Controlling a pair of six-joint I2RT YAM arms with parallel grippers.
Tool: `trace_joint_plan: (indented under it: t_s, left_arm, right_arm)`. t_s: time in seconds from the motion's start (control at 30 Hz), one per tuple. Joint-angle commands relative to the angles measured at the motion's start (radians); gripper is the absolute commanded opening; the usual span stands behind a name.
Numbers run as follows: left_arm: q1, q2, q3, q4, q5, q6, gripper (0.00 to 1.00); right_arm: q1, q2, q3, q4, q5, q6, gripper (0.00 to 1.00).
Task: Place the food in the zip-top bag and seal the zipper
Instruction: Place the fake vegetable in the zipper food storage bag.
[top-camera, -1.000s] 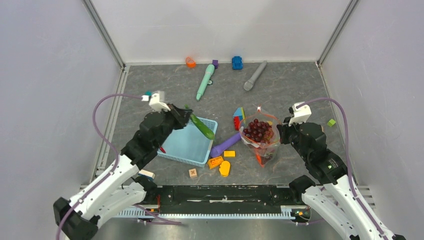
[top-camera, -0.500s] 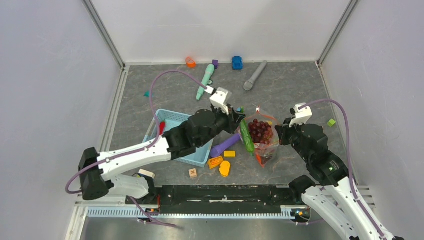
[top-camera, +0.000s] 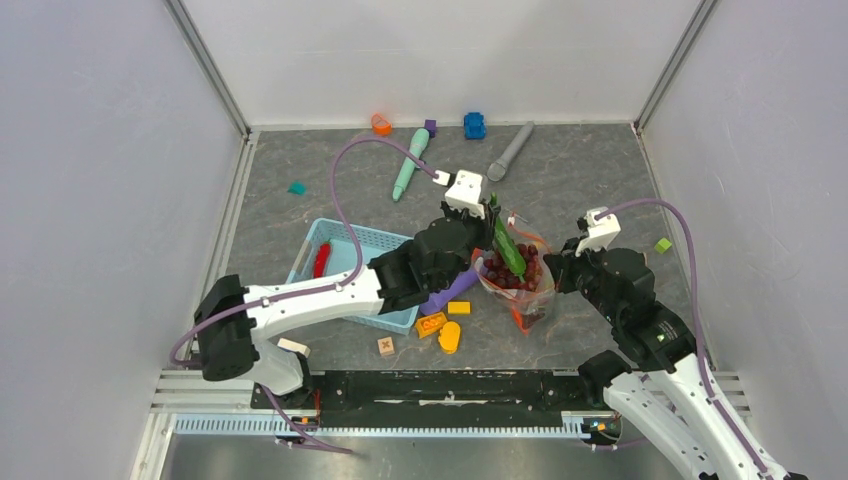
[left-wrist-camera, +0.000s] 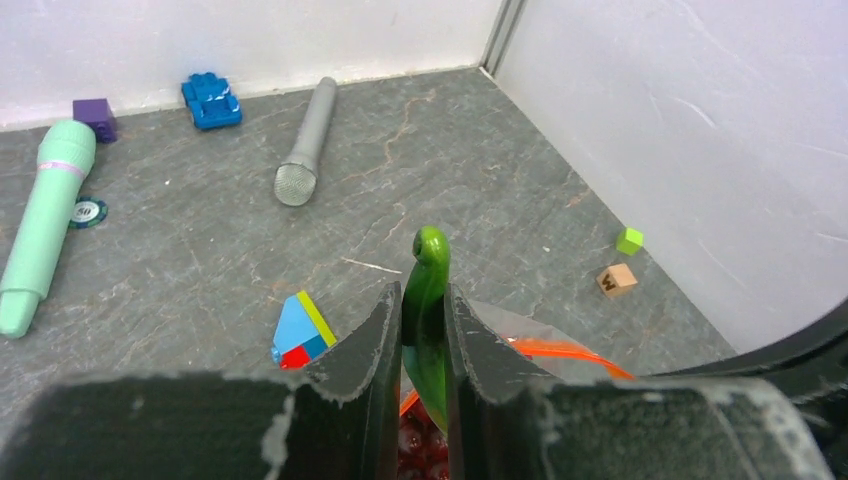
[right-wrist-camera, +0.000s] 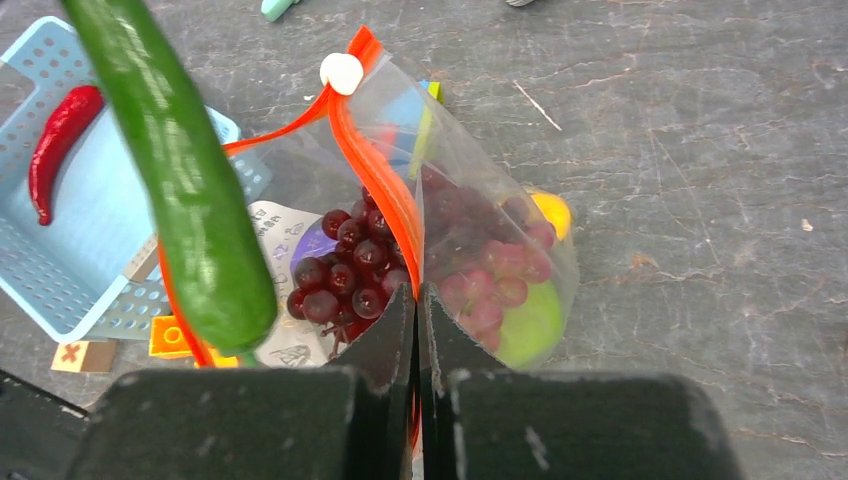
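Observation:
My left gripper (top-camera: 497, 228) is shut on the green vegetable (top-camera: 507, 247), a long cucumber, and holds it above the open mouth of the zip-top bag (top-camera: 535, 295). The vegetable stands between the left fingers (left-wrist-camera: 425, 310) and shows in the right wrist view (right-wrist-camera: 180, 170). My right gripper (right-wrist-camera: 415, 300) is shut on the bag's orange-red zipper (right-wrist-camera: 375, 175) edge, holding the mouth open. The white slider (right-wrist-camera: 341, 72) sits at the far end. Dark grapes (right-wrist-camera: 345, 270), a green apple (right-wrist-camera: 530, 325) and a yellow piece (right-wrist-camera: 552, 212) lie in the bag. A red chilli (top-camera: 320, 260) lies in the basket.
A light-blue mesh basket (top-camera: 345, 300) stands left of the bag. A purple cylinder (top-camera: 450, 290), orange blocks (top-camera: 432, 324) and a wooden cube (top-camera: 385, 346) lie in front. A mint toy microphone (top-camera: 410, 163), a grey microphone (top-camera: 510, 152) and small blocks lie at the back.
My left arm has swung right from over the basket with the green vegetable, now above the bag's mouth. The right gripper has stayed on the bag's edge.

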Motion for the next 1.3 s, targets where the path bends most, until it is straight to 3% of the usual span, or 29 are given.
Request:
trace_joint_plan:
  t_s: [0.0, 0.17, 0.43, 0.7, 0.93, 1.07, 1.17, 1.27]
  left_arm:
    - [-0.024, 0.047, -0.008, 0.109, -0.120, 0.014, 0.02]
    - [-0.067, 0.028, -0.109, 0.245, -0.093, 0.054, 0.02]
    - [-0.086, -0.013, -0.230, 0.353, 0.150, 0.102, 0.02]
    - [-0.102, 0.054, -0.156, 0.220, 0.201, 0.102, 0.02]
    - [-0.102, 0.107, -0.073, 0.076, 0.134, 0.043, 0.09]
    - [-0.102, 0.094, -0.098, 0.078, 0.082, -0.046, 0.06]
    - [-0.104, 0.072, -0.159, 0.149, -0.078, -0.180, 0.02]
    - [-0.144, 0.073, -0.172, 0.186, -0.357, -0.253, 0.02]
  right_arm:
    - [0.004, -0.010, 0.011, 0.026, -0.051, 0.053, 0.00]
    - [0.004, 0.016, 0.039, 0.013, -0.055, 0.103, 0.00]
    - [0.005, 0.042, 0.083, 0.041, -0.077, 0.144, 0.00]
    - [0.005, 0.031, 0.097, 0.102, -0.125, 0.166, 0.00]
    - [0.005, -0.004, 0.090, 0.143, -0.114, 0.182, 0.00]
    - [0.004, -0.007, 0.080, 0.144, -0.098, 0.202, 0.00]
    - [0.004, -0.017, 0.042, 0.169, -0.045, 0.251, 0.00]
    - [0.004, -0.024, -0.002, 0.218, -0.051, 0.301, 0.00]
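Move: The left hand holds the green pepper by its stem end. The bag's open mouth lies about 6 cm to that hand's right, 5 cm back and 10 cm below. The toy blocks stand on the table about 8 cm ahead of the left hand, level sideways and some 29 cm below; the purple microphone is 4 cm left and 1 cm back, equally low. From the right hand, which pinches the mouth's rim, the opening is 8 cm left, 3 cm ahead and slightly below. Still pinching the green pepper at its stem, the left hand lowers it blunt end first into the bag's mouth. The hand sinks about 8 cm while drawing back and to the right some 5 cm each, swings clockwise, then eases forward and left, turning most of the way back. The right hand keeps its pinch on the rim, lifts it about 3 cm, shifts a little left and rolls its left side up about 15 degrees. ##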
